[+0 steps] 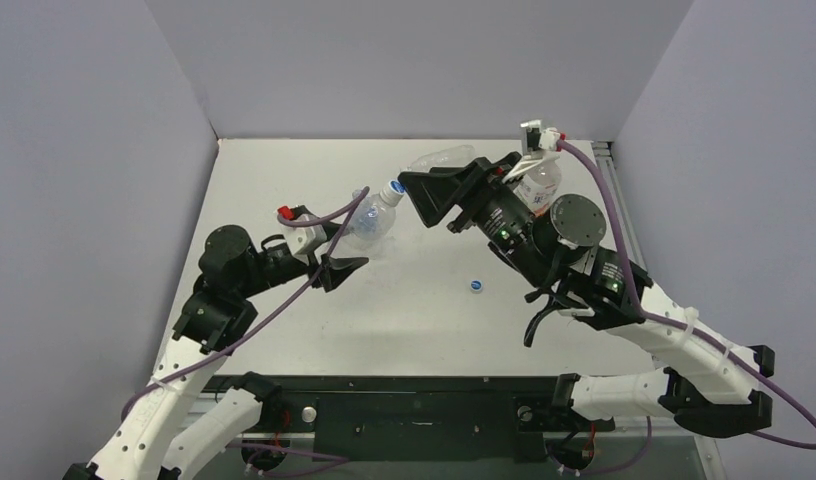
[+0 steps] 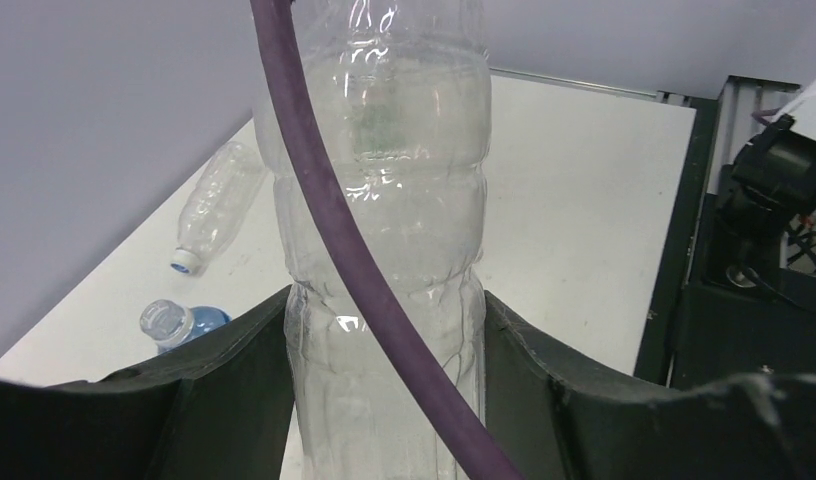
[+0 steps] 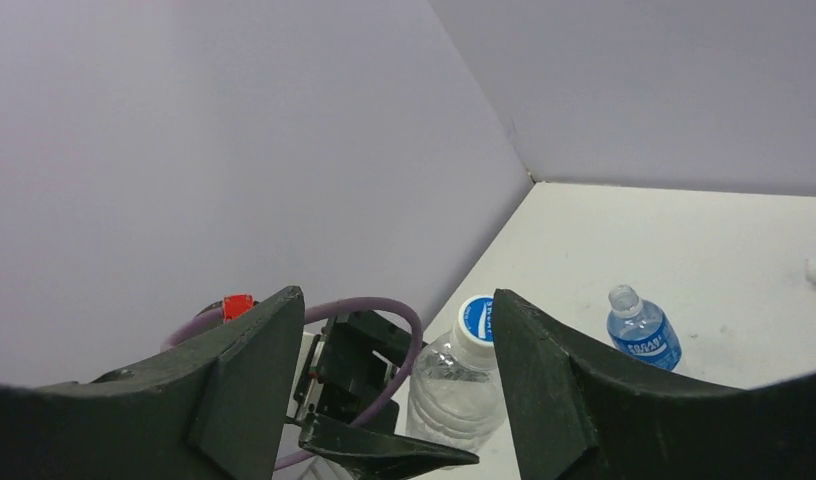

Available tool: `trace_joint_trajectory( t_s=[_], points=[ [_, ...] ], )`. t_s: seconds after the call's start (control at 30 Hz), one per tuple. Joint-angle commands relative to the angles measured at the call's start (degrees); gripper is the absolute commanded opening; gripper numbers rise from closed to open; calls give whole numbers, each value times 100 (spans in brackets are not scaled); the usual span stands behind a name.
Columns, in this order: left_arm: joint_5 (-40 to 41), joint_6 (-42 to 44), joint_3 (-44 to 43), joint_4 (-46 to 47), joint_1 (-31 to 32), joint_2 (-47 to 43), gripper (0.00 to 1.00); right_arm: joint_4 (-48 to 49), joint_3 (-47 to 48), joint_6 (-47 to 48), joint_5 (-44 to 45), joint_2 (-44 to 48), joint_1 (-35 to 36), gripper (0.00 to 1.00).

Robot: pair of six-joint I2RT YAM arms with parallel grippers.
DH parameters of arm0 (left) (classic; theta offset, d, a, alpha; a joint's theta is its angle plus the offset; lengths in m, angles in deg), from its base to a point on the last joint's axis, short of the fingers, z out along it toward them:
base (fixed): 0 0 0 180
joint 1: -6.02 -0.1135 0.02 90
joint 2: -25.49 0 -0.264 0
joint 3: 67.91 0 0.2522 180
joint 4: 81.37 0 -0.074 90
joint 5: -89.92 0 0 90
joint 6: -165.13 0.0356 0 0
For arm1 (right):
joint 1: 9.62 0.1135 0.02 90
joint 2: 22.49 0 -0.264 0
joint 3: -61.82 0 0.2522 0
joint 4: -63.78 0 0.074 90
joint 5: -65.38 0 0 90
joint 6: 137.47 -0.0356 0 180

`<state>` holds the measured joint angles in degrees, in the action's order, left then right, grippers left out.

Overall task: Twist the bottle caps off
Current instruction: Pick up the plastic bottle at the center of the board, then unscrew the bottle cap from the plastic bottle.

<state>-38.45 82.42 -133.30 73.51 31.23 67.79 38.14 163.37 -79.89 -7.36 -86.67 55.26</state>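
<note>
My left gripper (image 2: 386, 295) is shut on the lower body of a plain clear bottle (image 2: 384, 200), holding it tilted above the table (image 1: 369, 222). Its blue-and-white cap (image 3: 476, 320) is on the neck and faces my right gripper (image 3: 396, 300). The right gripper (image 1: 412, 200) is open, and the cap sits just beyond its fingertips, close to the right finger (image 3: 544, 380). A loose blue cap (image 1: 475, 285) lies on the table. A blue-labelled bottle (image 3: 644, 332) stands uncapped.
A second clear bottle (image 2: 216, 200) lies on its side near the back wall with its cap (image 2: 184, 261) on. An orange-labelled bottle (image 1: 540, 180) stands behind the right arm. A purple cable (image 2: 364, 260) crosses in front of the held bottle.
</note>
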Motion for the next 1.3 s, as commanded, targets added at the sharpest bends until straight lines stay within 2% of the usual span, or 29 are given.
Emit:
trace_joint_trajectory(
  t_s=[0.0, 0.33, 0.67, 0.9, 1.13, 1.27],
  points=[
    [1010, 145, 146, 754, 35, -8, 5, -599, 269, -157, 447, -449, 66, 62],
    [1068, 260, 346, 874, 75, -297, 4, -559, 446, -11, 657, -838, 60, 52],
    [1050, 275, 485, 852, 111, -374, 3, -168, 329, -56, 361, -850, -10, 46],
    [1074, 235, 523, 908, 116, -391, 3, -32, 203, -182, 233, -854, -52, 33],
    [1082, 156, 518, 956, 124, -398, 3, 3, 99, -272, 122, -873, -106, 32],
    [1111, 129, 513, 973, 124, -398, 3, 13, 87, -257, 79, -885, -116, 36]
  ],
)
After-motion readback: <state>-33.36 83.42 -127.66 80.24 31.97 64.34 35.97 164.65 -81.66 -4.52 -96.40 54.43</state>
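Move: Beyond the right fingertips and below them is the capped plastic bottle in the left hand: its blue cap lies about 3 cm ahead of the right hand, 4 cm to its left and 6 cm down. From the left hand the cap is roughly 2 cm ahead, 8 cm right and 11 cm up. Counted from the right hand, the blue-label bottle stands some 22 cm ahead, 12 cm left and 42 cm lower; the loose cap lies about 9 cm ahead, 14 cm right and 51 cm lower. Dipping about 6 cm while reaching some 5 cm left and 4 cm forward, the right hand comes down onto the bottle's cap, rolling roughly 10 degrees so that its left side drops. Once in place it nearly stops, and its half-open fingers narrow until they pinch the cap from both sides. The left hand keeps its grip on the bottle, shifting about 1 cm and tipping up 5 degrees. ##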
